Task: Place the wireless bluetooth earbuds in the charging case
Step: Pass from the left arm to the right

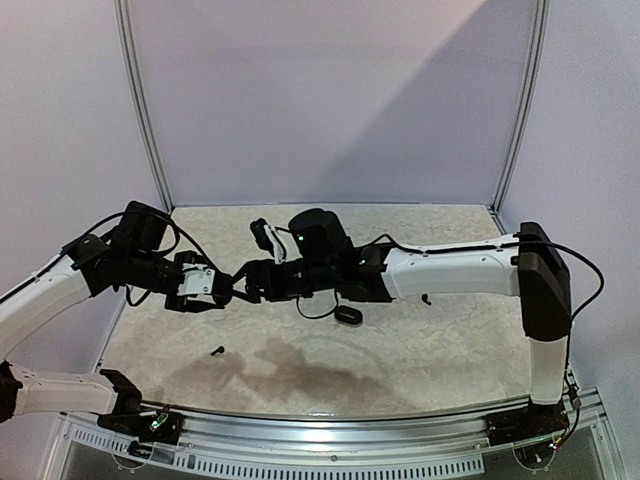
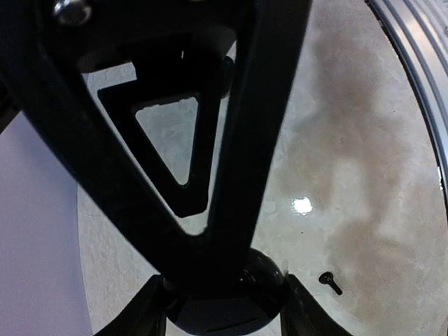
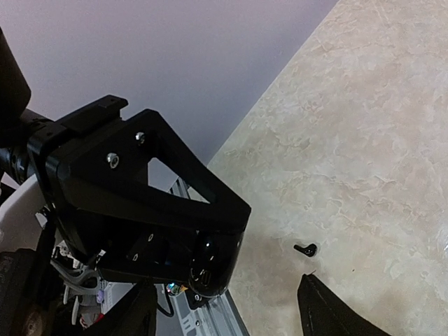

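My left gripper (image 2: 225, 316) is shut on a glossy black rounded charging case (image 2: 264, 276), held above the table. In the right wrist view the case (image 3: 213, 262) hangs at the tip of the left gripper's black body (image 3: 140, 203). It sits between the spread fingers of my right gripper (image 3: 224, 318), nearer the left finger and well apart from the right fingertip (image 3: 329, 311). The two grippers meet tip to tip at left of centre (image 1: 237, 284). A black earbud (image 1: 218, 350) (image 2: 330, 282) (image 3: 306, 249) lies on the table below them. Another black earbud (image 1: 427, 298) lies under the right forearm.
A dark oval object (image 1: 347, 315), possibly another case, lies on the marbled table (image 1: 450, 350) beneath the right wrist, beside a loop of cable. The metal rail (image 1: 350, 425) runs along the near edge. Walls close off the back and sides.
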### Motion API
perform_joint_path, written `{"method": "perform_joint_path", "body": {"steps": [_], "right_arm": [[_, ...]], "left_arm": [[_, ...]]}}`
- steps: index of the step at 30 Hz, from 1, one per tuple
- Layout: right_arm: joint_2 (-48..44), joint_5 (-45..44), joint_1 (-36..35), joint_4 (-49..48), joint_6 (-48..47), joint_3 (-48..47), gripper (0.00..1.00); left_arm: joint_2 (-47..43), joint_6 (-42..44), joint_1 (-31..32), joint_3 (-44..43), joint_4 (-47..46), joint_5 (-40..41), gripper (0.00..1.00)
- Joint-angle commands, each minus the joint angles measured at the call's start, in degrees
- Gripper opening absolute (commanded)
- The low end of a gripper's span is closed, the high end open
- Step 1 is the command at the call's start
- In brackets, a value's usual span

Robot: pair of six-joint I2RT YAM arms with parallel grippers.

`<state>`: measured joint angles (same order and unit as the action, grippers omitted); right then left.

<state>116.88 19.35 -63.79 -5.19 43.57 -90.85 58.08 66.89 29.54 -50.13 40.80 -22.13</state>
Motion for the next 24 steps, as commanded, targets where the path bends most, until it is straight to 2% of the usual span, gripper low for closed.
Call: {"method": "perform_joint_path", "body": {"steps": [1, 5, 8, 12, 17, 24], "right_arm": [[1.75, 1.05, 0.22, -0.61, 0.65, -4.16, 0.65], [3.70, 1.42, 0.22, 1.52, 0.80, -6.39, 0.54], [5.09, 1.63, 0.24, 4.12, 0.60, -8.19, 0.51], [5.83, 2.83, 0.19, 4.85, 0.25, -9.12, 0.43], [6.15, 3.29, 0.18, 7.07, 0.00, -9.22, 0.40], [6.72, 4.96, 0.19, 6.84, -0.06, -9.92, 0.13]], "left_arm": [[0.07, -3.44, 1.23, -0.68, -1.79, -0.88, 0.24], [0.18, -3.44, 1.79, -0.68, -2.15, 0.08, 0.24], [0.23, -3.81, 2.01, -0.67, -2.90, 0.85, 0.24], [0.53, -3.96, 2.18, -0.72, -3.01, 1.38, 0.24], [0.75, -4.60, 2.28, -0.50, -3.59, 2.07, 0.24], [0.71, -4.96, 2.58, -0.41, -4.24, 2.09, 0.24]]}}
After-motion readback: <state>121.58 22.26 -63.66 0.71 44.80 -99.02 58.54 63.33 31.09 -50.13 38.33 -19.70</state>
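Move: The round black case sits in the left hand's fingertips, practically at that hand's point; the right fingers it is being passed to are about 3 cm to the left hand's right and 1 cm farther out. From the open right hand, the case lies some 3 cm left, 1 cm back and 1 cm lower. Roughly 20 cm below the right hand, a black earbud lies 9 cm left and 3 cm back, and the oval black case 20 cm right and 7 cm ahead. Around the round black case, which the left hand keeps gripped almost still, the right fingers close from well open to nearly shut. The right hand eases about 2 cm left towards the case, rising some 2 cm on the way and then sinking back slightly below its starting height, until its pads come up against the case's sides. ##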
